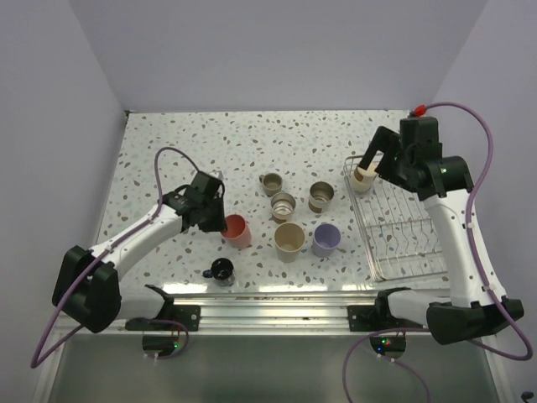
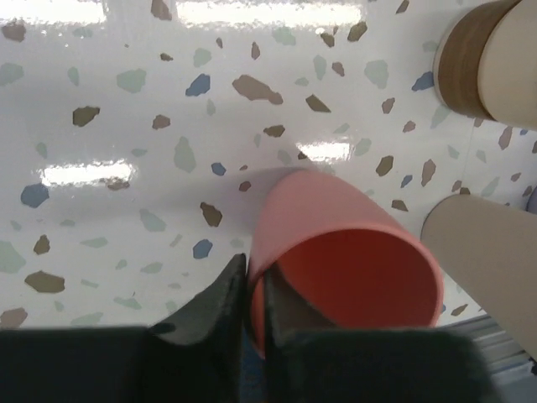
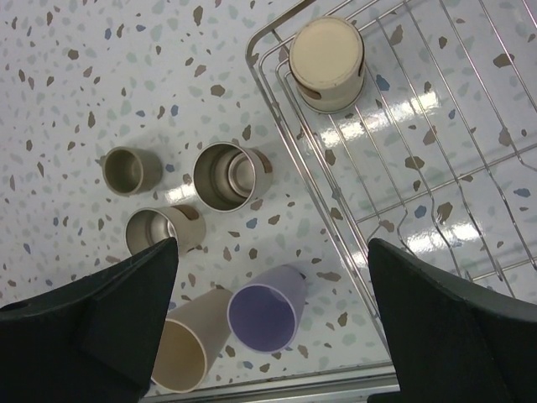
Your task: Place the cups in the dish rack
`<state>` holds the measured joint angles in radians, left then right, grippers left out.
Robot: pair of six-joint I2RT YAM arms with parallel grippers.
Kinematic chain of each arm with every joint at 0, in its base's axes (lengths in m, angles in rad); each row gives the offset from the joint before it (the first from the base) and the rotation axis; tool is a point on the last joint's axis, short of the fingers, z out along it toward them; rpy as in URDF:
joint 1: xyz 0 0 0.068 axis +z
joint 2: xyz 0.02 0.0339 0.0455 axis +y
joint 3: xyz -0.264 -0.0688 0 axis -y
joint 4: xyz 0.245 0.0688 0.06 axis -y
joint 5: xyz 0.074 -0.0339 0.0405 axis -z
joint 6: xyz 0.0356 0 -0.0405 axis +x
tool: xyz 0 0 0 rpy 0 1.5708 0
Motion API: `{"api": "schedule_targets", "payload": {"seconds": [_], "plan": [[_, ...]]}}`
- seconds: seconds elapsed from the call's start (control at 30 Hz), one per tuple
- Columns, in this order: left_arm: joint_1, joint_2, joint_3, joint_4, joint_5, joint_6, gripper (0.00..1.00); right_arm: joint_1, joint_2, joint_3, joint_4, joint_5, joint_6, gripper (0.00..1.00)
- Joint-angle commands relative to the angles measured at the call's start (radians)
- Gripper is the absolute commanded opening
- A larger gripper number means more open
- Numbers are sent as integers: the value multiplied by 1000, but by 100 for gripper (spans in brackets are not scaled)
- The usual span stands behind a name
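Observation:
The red-pink cup (image 1: 237, 231) (image 2: 352, 269) stands upright on the table. My left gripper (image 1: 223, 217) (image 2: 252, 273) is shut on its near rim, one finger inside the cup and one outside. A tan cup (image 1: 362, 179) (image 3: 325, 54) sits upside down in the far left corner of the wire dish rack (image 1: 403, 243) (image 3: 436, 168). My right gripper (image 1: 377, 168) (image 3: 273, 243) hangs open above that corner, holding nothing. On the table between the arms stand a lavender cup (image 1: 326, 239) (image 3: 264, 311), a tan cup (image 1: 289, 241) (image 3: 189, 348), two steel cups (image 1: 284, 206) (image 3: 222, 175) and a small grey-green mug.
A small dark blue cup with a handle (image 1: 221, 270) stands near the table's front edge, in front of the red-pink cup. A metal rail (image 1: 277, 302) runs along the near edge. The rest of the rack holds no cups.

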<state>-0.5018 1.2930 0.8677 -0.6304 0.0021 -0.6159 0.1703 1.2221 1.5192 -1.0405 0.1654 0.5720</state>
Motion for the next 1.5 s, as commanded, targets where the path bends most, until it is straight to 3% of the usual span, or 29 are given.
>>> {"api": "schedule_targets", "payload": {"seconds": [0.0, 0.03, 0.13, 0.3, 0.47, 0.5, 0.57, 0.6, 0.7, 0.8, 1.1, 1.47], "plan": [[-9, 26, 25, 72, -7, 22, 7, 3, -36, -10, -7, -6, -11, 98], [-9, 43, 34, 74, 15, 25, 0, 3, -38, -8, -6, -3, -12, 98], [-9, 69, 141, 46, 16, 38, 0, 1, -27, 21, 8, -32, -24, 98], [22, 126, 445, -12, 34, 77, 0, 1, 36, 114, 150, -304, 20, 98], [95, 227, 790, 86, 316, -5, 0, 3, 100, 130, 417, -658, 241, 98], [117, 236, 810, 130, 367, -34, 0, 1, 99, 107, 583, -700, 288, 98], [140, 229, 783, 352, 525, -169, 0, 3, 91, 28, 759, -777, 452, 98], [157, 206, 746, 579, 570, -233, 0, 6, 93, 12, 884, -790, 498, 98], [175, 190, 584, 1001, 660, -497, 0, 21, 126, 27, 971, -811, 575, 98], [174, 216, 531, 1161, 665, -603, 0, 50, 158, 82, 988, -816, 571, 98], [175, 255, 465, 1429, 673, -748, 0, 124, 221, 136, 993, -793, 574, 98], [155, 290, 415, 1532, 659, -803, 0, 173, 287, 193, 1013, -777, 585, 95]]}}
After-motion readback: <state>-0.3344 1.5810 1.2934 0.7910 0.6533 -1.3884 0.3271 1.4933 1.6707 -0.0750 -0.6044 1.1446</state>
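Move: The red cup stands at the left hand, one side of its wall between the narrowly open fingers; its middle is about 4 cm to the right, 1 cm back and 4 cm below. From that hand, the black mug is some 11 cm straight back, the big beige cup 17 cm right and 3 cm back, and the nearest steel cup 15 cm right and 6 cm ahead. From the empty right hand, the red cup lies roughly 35 cm left, 7 cm back and 25 cm below. The red cup's wall is pinched as the left fingers finish closing, then the left hand carries the cup up about 36 cm, forward and to the right, swinging from pointing down to pointing right and forward. The right hand, wide open, comes some 20 cm left and nearly as far up, turning its fingers left to meet the cup's base end. ##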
